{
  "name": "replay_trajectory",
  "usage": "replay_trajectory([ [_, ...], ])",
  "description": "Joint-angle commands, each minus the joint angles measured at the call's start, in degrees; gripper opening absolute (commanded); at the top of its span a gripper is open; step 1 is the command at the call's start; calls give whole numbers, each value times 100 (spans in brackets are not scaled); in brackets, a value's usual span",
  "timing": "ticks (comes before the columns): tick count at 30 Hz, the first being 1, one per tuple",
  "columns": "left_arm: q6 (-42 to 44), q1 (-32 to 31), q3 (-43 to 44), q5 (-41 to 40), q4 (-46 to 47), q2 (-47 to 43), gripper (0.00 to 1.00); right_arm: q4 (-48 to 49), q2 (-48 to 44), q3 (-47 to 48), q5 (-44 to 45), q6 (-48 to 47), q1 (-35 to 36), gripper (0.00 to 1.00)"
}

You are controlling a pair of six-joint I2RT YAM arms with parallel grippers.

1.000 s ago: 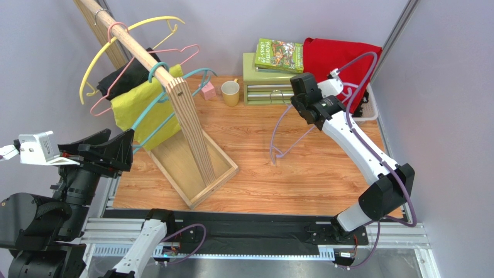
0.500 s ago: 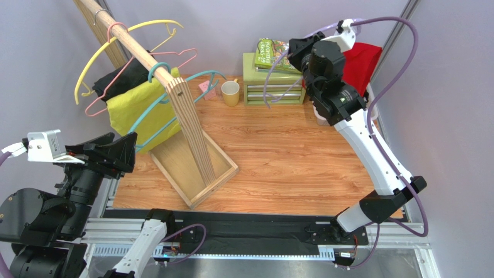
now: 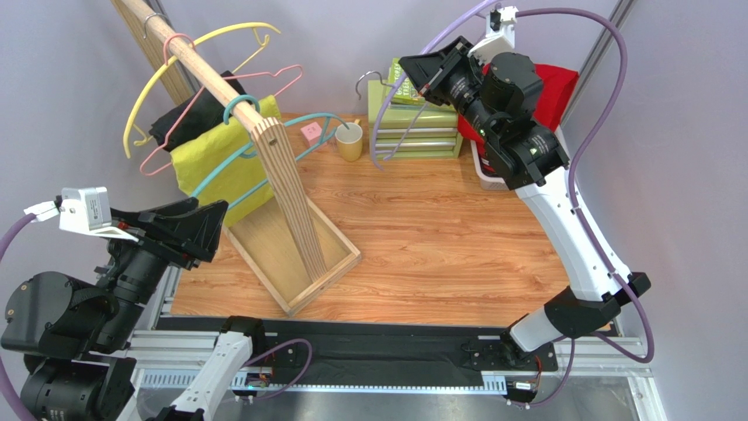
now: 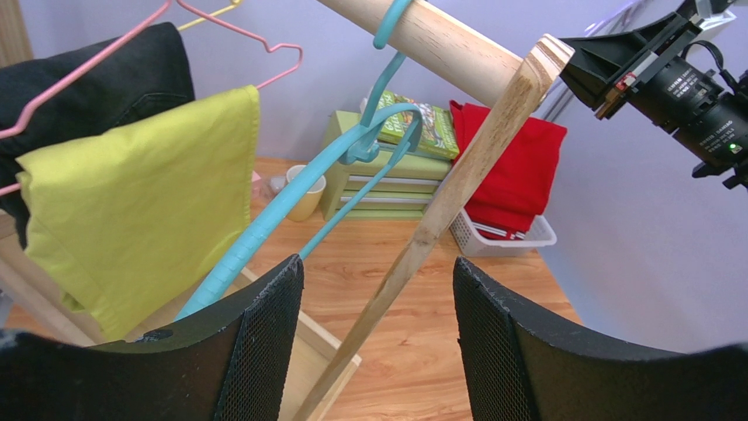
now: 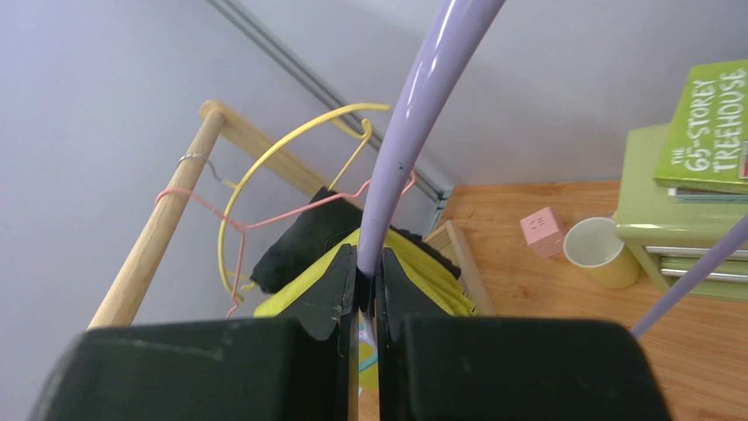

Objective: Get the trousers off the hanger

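Black trousers [image 3: 195, 114] hang folded over a yellow hanger [image 3: 263, 77] on the sloping wooden rail [image 3: 202, 68]; they also show in the left wrist view [image 4: 114, 79]. Red trousers [image 3: 557, 83] sit in a white basket [image 4: 505, 241] at the back right, off any hanger. My right gripper [image 3: 413, 70] is raised high at the back, shut on a bare lilac hanger [image 3: 377, 140] whose rod runs up between the jaws [image 5: 367, 263]. At the near left, my left gripper [image 3: 211, 226] stands open and empty, facing the rack [image 4: 376, 267].
A yellow-green garment [image 3: 211, 162] hangs on a pink hanger [image 3: 307, 116] beside the black one. An empty teal hanger is further down the rail. The rack's wooden base box [image 3: 290, 254], a cup [image 3: 348, 140], pink cube [image 3: 309, 133] and green drawers [image 3: 421, 132] stand on the table.
My right arm has lifted the lilac hanger off the table and swung it up and leftward at the back. My left arm has shifted slightly right, still open.
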Motion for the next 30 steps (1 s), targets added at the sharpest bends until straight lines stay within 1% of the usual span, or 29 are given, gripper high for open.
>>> replay_trajectory([
  [1, -278, -29, -106, 310, 345, 59, 69, 35, -212, 352, -916, 227, 46, 0],
  [5, -471, -29, -282, 283, 424, -20, 69, 210, -125, 570, -1329, 630, 63, 0],
  [11, -577, -29, -335, 231, 416, -73, 68, 52, 253, 1213, -1409, 939, 335, 0],
  [16, -595, -29, -326, 125, 416, -108, 68, -123, 587, 1801, -1234, 1290, 608, 0],
  [19, -595, -29, -326, 134, 415, -108, 68, -439, 921, 2275, -1006, 1562, 871, 0],
  [22, -586, -29, -326, 134, 407, -108, 68, -571, 1150, 2504, -742, 1782, 1152, 0],
  [30, -489, -29, -300, 134, 363, -82, 68, -606, 1536, 2883, -522, 2134, 1662, 0],
])
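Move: The right hand, already gripping the empty lilac hanger, has the near end of the wooden rail some 20 cm to its left, 15 cm back and slightly higher. The teal hanger's hook sits on the rail about 24 cm left and 10 cm back; the yellow trousers hang some 27 cm left, 10 cm back and 15 cm lower. From the idle left hand the rail end lies roughly 12 cm ahead, 9 cm right, 5 cm up. Right hand swings the held lilac hanger 13 cm left, 8 cm back towards the rail end, rising, then dipping. ##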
